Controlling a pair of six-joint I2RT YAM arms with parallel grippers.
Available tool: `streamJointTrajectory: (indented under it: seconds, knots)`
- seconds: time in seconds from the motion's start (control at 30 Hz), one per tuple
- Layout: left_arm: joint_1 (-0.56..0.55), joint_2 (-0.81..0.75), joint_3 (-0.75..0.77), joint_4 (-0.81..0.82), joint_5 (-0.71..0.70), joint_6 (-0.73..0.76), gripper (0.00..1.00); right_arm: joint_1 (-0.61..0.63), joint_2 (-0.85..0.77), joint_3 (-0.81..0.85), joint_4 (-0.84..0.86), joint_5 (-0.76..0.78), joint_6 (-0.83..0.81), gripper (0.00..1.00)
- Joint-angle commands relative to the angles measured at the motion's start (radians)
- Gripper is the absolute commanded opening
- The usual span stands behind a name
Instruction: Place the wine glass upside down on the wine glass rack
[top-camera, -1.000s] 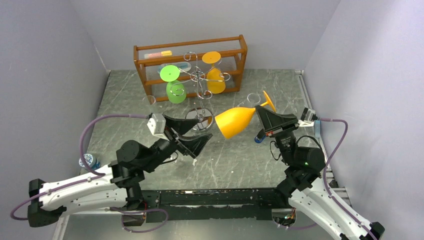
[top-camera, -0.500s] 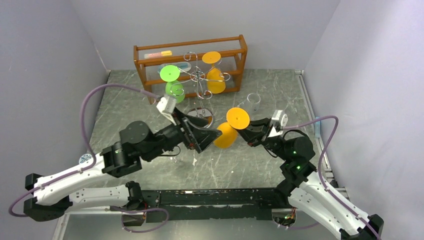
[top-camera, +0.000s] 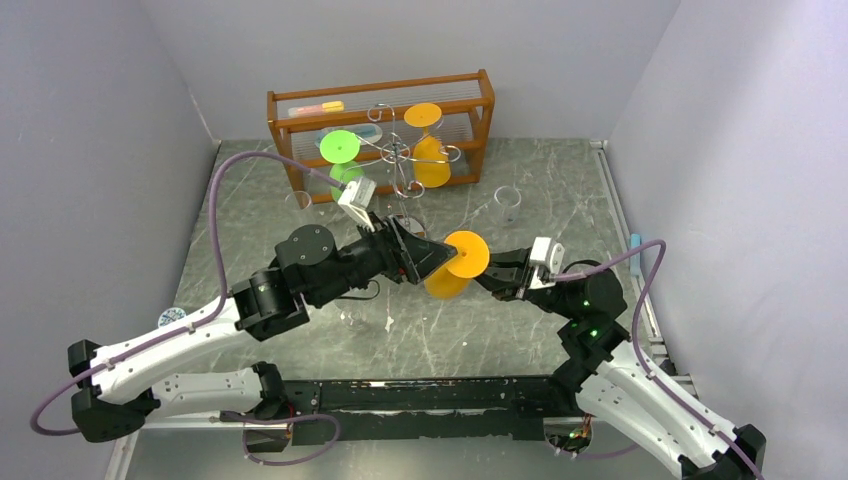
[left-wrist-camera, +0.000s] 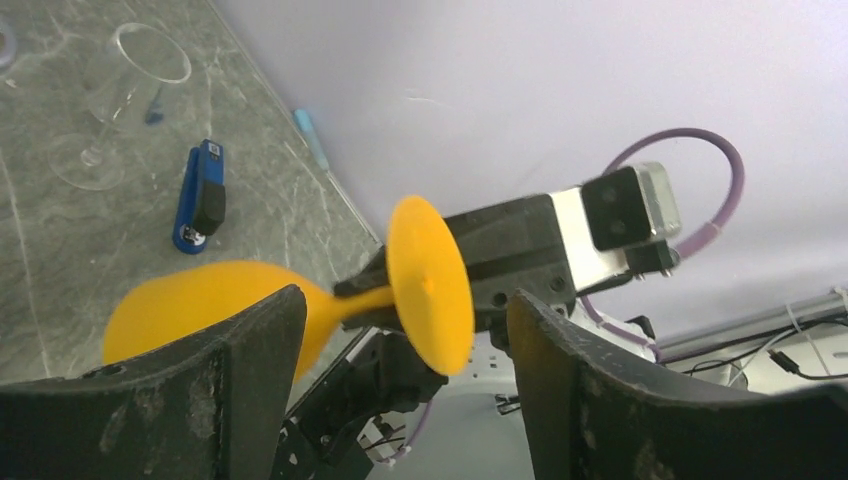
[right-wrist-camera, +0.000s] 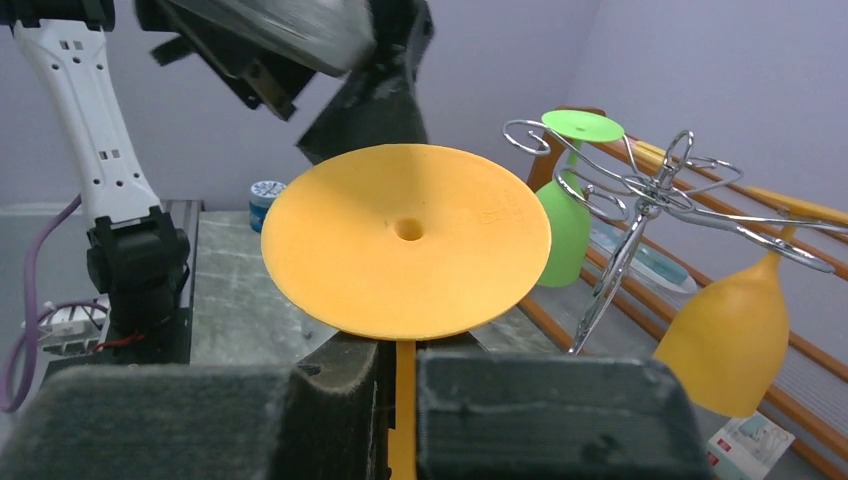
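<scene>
An orange wine glass (top-camera: 447, 282) hangs in mid-air over the table's middle, its round foot (top-camera: 467, 253) uppermost and its bowl below. My right gripper (right-wrist-camera: 400, 372) is shut on its stem just under the foot (right-wrist-camera: 405, 235). My left gripper (left-wrist-camera: 402, 298) stands open, one finger on each side of the foot (left-wrist-camera: 430, 285) and not touching it. The silver wine glass rack (top-camera: 398, 160) stands behind. A green glass (top-camera: 341, 148) and another orange glass (top-camera: 430, 150) hang from it upside down. The rack (right-wrist-camera: 640, 200) also shows in the right wrist view.
An orange-brown wooden shelf (top-camera: 380, 95) stands against the back wall behind the rack. Clear glasses stand at the right (top-camera: 508, 200) and left (top-camera: 300, 200). A blue stapler (left-wrist-camera: 200, 195) lies on the table at the right. A blue-lidded jar (top-camera: 172, 318) sits near the left edge.
My right gripper has turned the orange glass from lying sideways to foot-up and brought it left. The left arm has reached right until its open jaws flank the foot.
</scene>
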Motion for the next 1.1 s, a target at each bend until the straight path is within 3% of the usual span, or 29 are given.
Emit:
streamJointTrajectory:
  seconds: [0.0,0.23,0.5,0.57,0.7,0.8,0.83,0.9,1.07]
  knots:
    - [0.055,0.027,0.018,0.027,0.118,-0.075,0.73,0.004,-0.009,-0.017,0.067,-0.041,-0.011,0.00]
    - [0.073,0.029,-0.006,0.055,0.202,-0.093,0.51,0.004,0.005,0.004,0.028,-0.079,-0.019,0.00]
    - [0.077,0.021,-0.023,0.076,0.237,-0.079,0.11,0.004,0.022,0.001,0.040,-0.108,-0.021,0.00]
    - [0.077,0.023,-0.024,0.075,0.238,-0.078,0.06,0.004,0.024,0.001,0.038,-0.116,-0.020,0.00]
    - [0.081,0.024,-0.018,0.072,0.247,-0.077,0.05,0.004,0.023,0.001,0.042,-0.109,-0.004,0.02]
    - [0.087,0.026,0.004,0.095,0.254,-0.067,0.05,0.004,0.027,0.022,0.005,-0.054,0.077,0.48]
    - [0.088,0.027,0.021,0.106,0.250,-0.051,0.05,0.004,0.029,0.035,-0.019,-0.055,0.092,0.59]
    - [0.090,0.037,0.071,0.115,0.240,-0.011,0.05,0.003,0.030,0.062,-0.058,-0.089,0.100,0.68]
    - [0.093,0.067,0.227,0.066,0.222,0.077,0.05,0.003,-0.020,0.078,-0.114,-0.077,0.117,0.78]
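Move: Just right of the left hand's open fingers is the orange glass's foot, its middle about 4 cm to the right, 1 cm forward and roughly 1 cm lower. The right hand already grips its stem, with the foot about 4 cm straight above. From the left hand, the rack stands some 21 cm forward and 8 cm left, middle about 16 cm lower. Its hung orange glass is about 27 cm forward and 2 cm left, its green glass 22 cm forward and 17 cm left, both roughly 9 cm lower. Shifting only about a centimetre to the right and slightly down, the left hand shuts its fingers on the near-side edge of the upturned orange foot, while the right, still pinching the stem, eases about 1 cm back and left. Once the left has its pinch, the right opens wide and lets go around the stem, and the left lifts some 3 cm straight up. ##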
